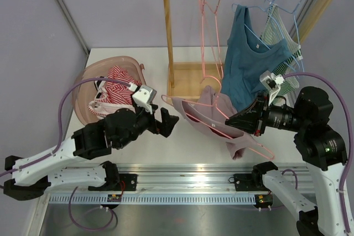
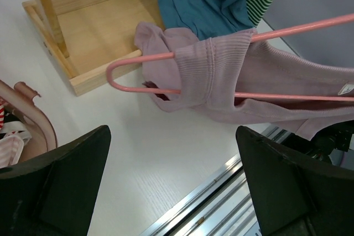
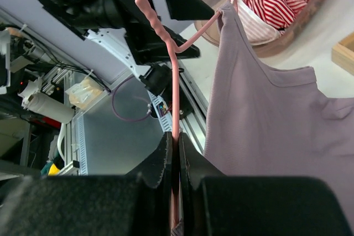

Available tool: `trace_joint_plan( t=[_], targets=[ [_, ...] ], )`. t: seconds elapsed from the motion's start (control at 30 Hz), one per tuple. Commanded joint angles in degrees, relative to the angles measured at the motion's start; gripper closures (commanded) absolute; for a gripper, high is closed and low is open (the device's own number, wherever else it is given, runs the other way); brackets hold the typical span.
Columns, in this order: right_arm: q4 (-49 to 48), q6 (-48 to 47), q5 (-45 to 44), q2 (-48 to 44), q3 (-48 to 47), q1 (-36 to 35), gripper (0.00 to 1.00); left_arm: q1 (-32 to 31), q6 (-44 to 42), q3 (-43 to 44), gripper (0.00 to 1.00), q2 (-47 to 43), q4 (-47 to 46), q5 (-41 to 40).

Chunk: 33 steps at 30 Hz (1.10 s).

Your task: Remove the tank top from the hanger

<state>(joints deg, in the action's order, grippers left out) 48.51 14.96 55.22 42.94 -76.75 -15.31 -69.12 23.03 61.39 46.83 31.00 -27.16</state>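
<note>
A mauve tank top [image 1: 207, 119] hangs on a pink wire hanger [image 1: 193, 116], held tilted low over the table in front of the wooden rack. My right gripper [image 1: 237, 121] is shut on the hanger wire; in the right wrist view the wire [image 3: 175, 81] runs straight up from between the closed fingers [image 3: 175, 139], with the tank top [image 3: 260, 120] draped to its right. My left gripper [image 1: 166, 120] stands wide open just left of the hanger's end. In the left wrist view the hanger [image 2: 298, 27] and the strap of the tank top [image 2: 221, 75] lie beyond the open gripper [image 2: 172, 136], untouched.
A pink basket [image 1: 83, 89] with striped clothes sits at the left. The wooden rack [image 1: 168, 26] stands behind, carrying empty pink hangers [image 1: 210, 20], a blue top [image 1: 249, 59] and a green striped top [image 1: 279, 34]. A metal rail [image 1: 182, 172] runs along the near edge.
</note>
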Motion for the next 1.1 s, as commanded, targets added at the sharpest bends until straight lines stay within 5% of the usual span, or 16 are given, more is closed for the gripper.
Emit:
trace_joint_plan(
  t=[0.0, 0.27, 0.37, 0.47, 0.5, 0.6, 0.67, 0.8, 1.07],
  targets=[
    [-8.7, 3.8, 5.4, -0.9, -2.8, 0.1, 1.00, -2.0, -1.9, 4.0, 0.01, 3.1, -7.1, -3.8],
    [-10.6, 5.4, 6.7, -1.3, -3.3, 0.1, 1.00, -2.7, -2.6, 5.8, 0.02, 6.2, -9.1, -6.4],
    [-11.0, 5.6, 6.7, -1.5, -3.1, 0.1, 1.00, -2.7, -2.7, 5.5, 0.09, 6.2, -10.2, -7.0],
    [-11.5, 6.0, 6.7, -1.9, -2.2, 0.1, 1.00, -2.7, -3.2, 5.7, 0.24, 6.4, -11.1, -8.0],
    [-11.6, 5.9, 6.5, -2.1, -2.1, 0.1, 1.00, -2.7, -3.4, 5.7, 0.38, 6.7, -11.2, -8.0],
    [-11.5, 5.9, 6.5, -2.3, -1.6, 0.1, 1.00, -2.7, -3.8, 5.9, 0.57, 7.0, -11.5, -9.9],
    [-11.3, 5.7, 6.3, -2.5, -1.1, 0.1, 1.00, -2.7, -3.8, 5.9, 0.62, 7.1, -11.8, -11.0],
    [-9.7, 3.9, 5.3, -2.7, -0.4, 0.1, 1.00, -2.7, -3.0, 5.9, 0.97, 7.2, -11.1, -15.8],
    [-1.1, -4.1, 3.6, -2.7, 0.6, 0.1, 1.00, -2.3, 7.9, 3.4, 1.00, 2.1, -3.2, -33.6]
  ],
)
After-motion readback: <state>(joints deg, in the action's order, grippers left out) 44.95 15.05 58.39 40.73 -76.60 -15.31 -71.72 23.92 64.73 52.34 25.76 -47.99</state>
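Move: The tank top's near shoulder strap, looped over the hanger's left arm, is about 5 cm ahead of the open left gripper, 2 cm to its right and level with it. The hanger's tip sticks out some 6 cm ahead and 1 cm left. The wooden tray is far below, roughly 18 cm ahead and 8 cm right. From the right gripper, still clamping the hanger, the strap is about 5 cm ahead, 14 cm left and a little lower. Bring the wide-open left gripper about 3 cm to the right, then up and forward to the mauve strap, and shut the fingers on it. Keeping that pinch, draw some 4 cm back to the left and slightly forward, swinging the fingers counter-clockwise. Meanwhile keep the hanger clamped in the right gripper, lifting it about 3 cm and easing it back before letting it sink partway again. ##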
